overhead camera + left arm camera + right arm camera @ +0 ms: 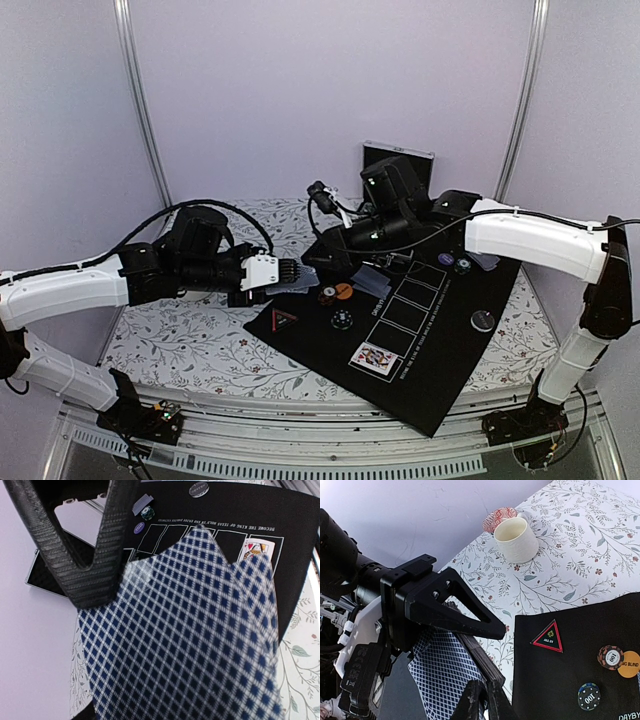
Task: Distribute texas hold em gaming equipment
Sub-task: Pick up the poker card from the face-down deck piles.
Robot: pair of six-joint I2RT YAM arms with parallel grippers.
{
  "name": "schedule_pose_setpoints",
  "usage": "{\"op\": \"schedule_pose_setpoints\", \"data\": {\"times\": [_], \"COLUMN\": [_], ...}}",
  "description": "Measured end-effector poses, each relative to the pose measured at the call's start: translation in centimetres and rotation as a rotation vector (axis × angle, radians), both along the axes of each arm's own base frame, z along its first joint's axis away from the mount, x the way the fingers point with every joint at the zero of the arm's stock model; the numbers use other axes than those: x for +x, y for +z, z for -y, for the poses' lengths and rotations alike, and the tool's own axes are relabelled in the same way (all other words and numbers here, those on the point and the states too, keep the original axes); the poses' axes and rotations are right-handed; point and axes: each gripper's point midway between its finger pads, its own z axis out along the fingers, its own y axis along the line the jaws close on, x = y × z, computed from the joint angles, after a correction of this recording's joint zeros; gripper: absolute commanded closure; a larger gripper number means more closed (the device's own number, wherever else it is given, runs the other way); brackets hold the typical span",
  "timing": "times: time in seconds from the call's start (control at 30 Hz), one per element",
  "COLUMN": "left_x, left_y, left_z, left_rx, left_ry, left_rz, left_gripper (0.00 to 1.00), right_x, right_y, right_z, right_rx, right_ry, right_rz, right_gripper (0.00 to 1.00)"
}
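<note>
My left gripper (298, 272) is part open around a deck of playing cards (440, 675) with blue-checked backs, held over the black mat's left edge. The fanned backs (190, 645) fill the left wrist view, with one left finger showing at the upper left. My right gripper (487, 696) meets the deck from the right, its jaws slightly open at the edge of a card. On the mat lie a face-up queen (373, 358), a red striped chip (611, 657), an orange big-blind button (630, 664), a blue chip (588, 696) and a triangular all-in marker (548, 637).
The black mat (440, 350) lies on a floral cloth. A black button disc (483, 320) and more chips (461, 265) sit toward its right. A cream cup (516, 540) stands on the cloth at the far left. A dark case (398, 155) leans at the back wall.
</note>
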Motion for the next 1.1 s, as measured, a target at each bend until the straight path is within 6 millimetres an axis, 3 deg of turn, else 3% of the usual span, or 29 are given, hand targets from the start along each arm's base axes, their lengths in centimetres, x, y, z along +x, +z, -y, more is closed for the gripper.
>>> {"op": "schedule_pose_setpoints", "data": {"times": [0.1,0.43,0.6,0.73,0.93,1.1], "left_x": [0.0,0.0,0.0,0.0,0.0,0.0], "left_y": [0.0,0.0,0.0,0.0,0.0,0.0], "left_z": [0.0,0.0,0.0,0.0,0.0,0.0], "left_rx": [0.0,0.0,0.0,0.0,0.0,0.0], "left_ry": [0.0,0.0,0.0,0.0,0.0,0.0], "left_rz": [0.0,0.0,0.0,0.0,0.0,0.0], "left_gripper": [0.52,0.52,0.52,0.52,0.52,0.52], "right_x": [-0.2,0.0,0.3,0.3,0.2,0.2], "right_y": [0.1,0.0,-0.2,-0.4,-0.6,-1.3], "right_z": [-0.1,-0.2,0.0,0.1,0.0,0.2], "right_rx": [0.012,0.017,0.004,-0.001,-0.006,-0.029], "right_ry": [0.005,-0.013,-0.033,-0.036,-0.031,-0.039], "right_rz": [-0.011,-0.025,-0.022,-0.027,-0.035,-0.044], "right_gripper": [0.82,0.47,0.42,0.33,0.31,0.42]}}
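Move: Just off the right fingertips, the deck held in the left hand has its middle about 3 cm to their left, 1 cm back and 3 cm lower. The all-in triangle is on the mat about 8 cm left and 7 cm ahead of the right hand, and the 100 chip about 6 cm right and 7 cm ahead, both some 24 cm below. From the left hand, the deck's middle sits roughly 3 cm right, 1 cm ahead and 2 cm down. Opening its nearly shut fingers to about two-thirds, the right hand all but hovers at the deck's free end, then sinks roughly 1 cm late on, so that one finger comes over the checkered backs and the other passes beyond the deck's edge, the end lying between them. The left hand stays in place and keeps its grip on the deck. ##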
